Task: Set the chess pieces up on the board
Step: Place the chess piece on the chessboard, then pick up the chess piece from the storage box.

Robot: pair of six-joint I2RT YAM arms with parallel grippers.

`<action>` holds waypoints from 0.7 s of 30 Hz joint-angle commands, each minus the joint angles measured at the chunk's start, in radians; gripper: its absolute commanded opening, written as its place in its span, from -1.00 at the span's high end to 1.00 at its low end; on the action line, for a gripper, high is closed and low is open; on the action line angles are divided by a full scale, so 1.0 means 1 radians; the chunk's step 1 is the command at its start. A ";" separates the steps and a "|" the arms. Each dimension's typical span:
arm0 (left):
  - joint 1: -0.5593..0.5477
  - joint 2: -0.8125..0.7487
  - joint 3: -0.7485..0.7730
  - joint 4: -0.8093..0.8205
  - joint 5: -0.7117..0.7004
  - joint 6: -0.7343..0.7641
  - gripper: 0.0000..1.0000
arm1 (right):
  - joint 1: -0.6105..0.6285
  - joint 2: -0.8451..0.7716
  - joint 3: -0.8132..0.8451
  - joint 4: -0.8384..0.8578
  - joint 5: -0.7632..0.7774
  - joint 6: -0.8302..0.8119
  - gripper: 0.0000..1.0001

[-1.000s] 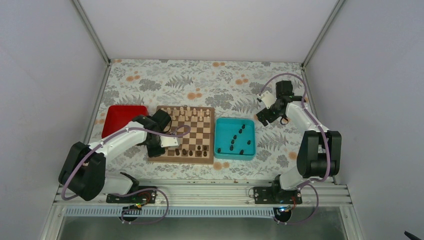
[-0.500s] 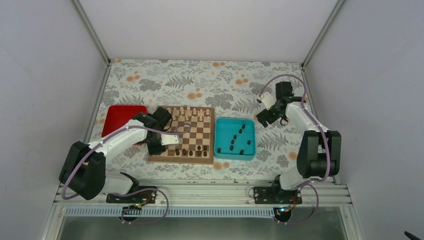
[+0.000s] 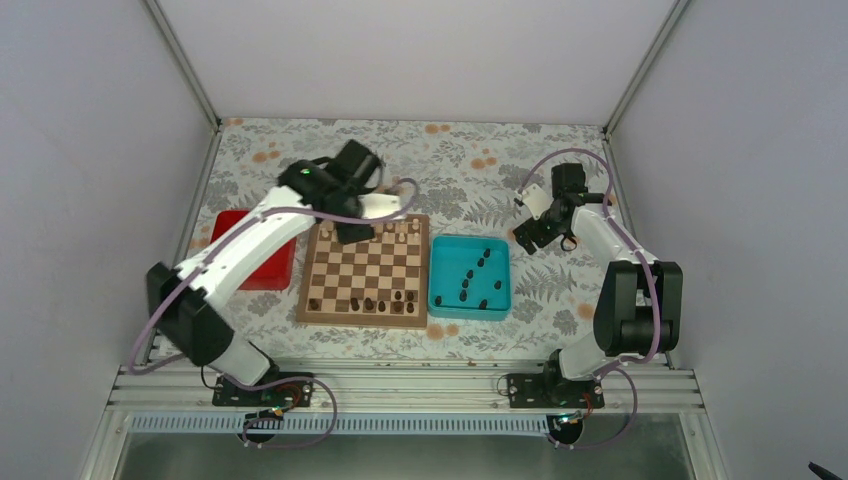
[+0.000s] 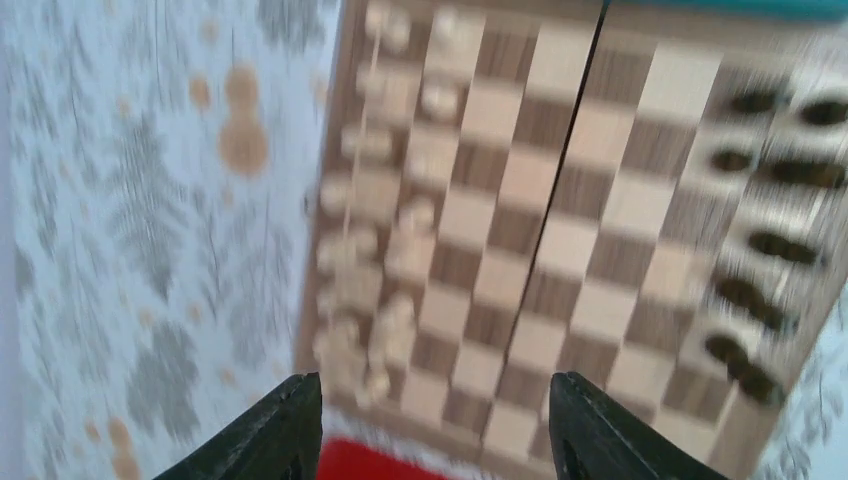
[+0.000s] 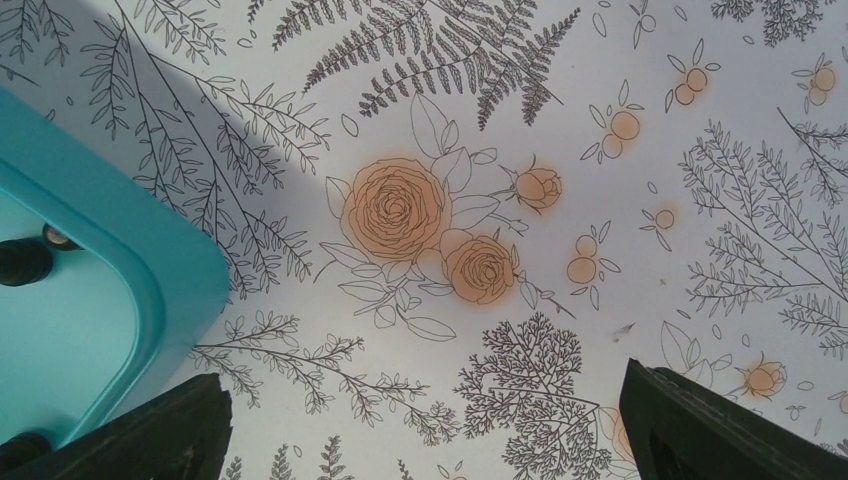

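Observation:
The board (image 3: pixel 365 268) lies between the two trays. Several dark chess pieces (image 3: pixel 372 302) stand along its near rows, and one (image 3: pixel 315 303) stands at the near left corner. More dark pieces (image 3: pixel 470 278) lie in the teal tray (image 3: pixel 436 290). My left gripper (image 3: pixel 350 231) hangs open and empty over the board's far edge. The blurred left wrist view shows the board (image 4: pixel 560 250), dark pieces (image 4: pixel 770 245) on the right and my open gripper (image 4: pixel 430 430). My right gripper (image 3: pixel 522 238) stands open over the cloth right of the teal tray (image 5: pixel 100 250), holding nothing (image 5: pixel 430 430).
Pale pieces (image 3: pixel 375 230) fill the board's far rows, blurred in the left wrist view (image 4: pixel 390 250). A red tray (image 3: pixel 235 240) sits left of the board, partly under my left arm. Floral cloth (image 3: pixel 450 170) covers the table, with walls on three sides.
My left arm rose from the board's near left corner and swung to its far edge, its jaws opening. A dark piece now shows at that corner. The right arm stayed still.

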 commanded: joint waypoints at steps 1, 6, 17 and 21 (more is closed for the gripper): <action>-0.161 0.190 0.167 0.038 0.012 -0.006 -0.15 | -0.008 0.001 -0.004 0.017 0.008 -0.003 -1.00; -0.307 0.434 0.412 0.041 0.082 0.012 -0.18 | -0.008 0.005 -0.004 0.016 -0.002 -0.004 -1.00; -0.435 0.716 0.618 -0.057 0.189 0.079 -0.06 | -0.011 0.016 -0.013 0.013 -0.014 -0.011 -1.00; -0.454 0.723 0.590 -0.044 0.194 0.088 -0.06 | -0.011 0.020 -0.014 0.012 -0.013 -0.013 -1.00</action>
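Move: The notched dark chess piece in the middle of the teal box lies about 26 cm right of the left gripper, some 8 cm back and 17 cm below. In the box, one pawn stands 2 cm farther out than this piece and 1 cm right of it, another about 3 cm back and 5 cm right. The chessboard's middle is 4 cm right of the left gripper, 1 cm back. From the right gripper the notched piece is about 14 cm back, 16 cm left and 5 cm below. Swing the left gripper some 24 cm to the right, off the far part of the chessboard and across to the dark pieces in the teal box. Let it sink about 10 cm and draw back a little as the sideways sweep dies out over the box, turning the hand clockwise by about 30 degrees. Keep the empty fingers half open, touching nothing. ##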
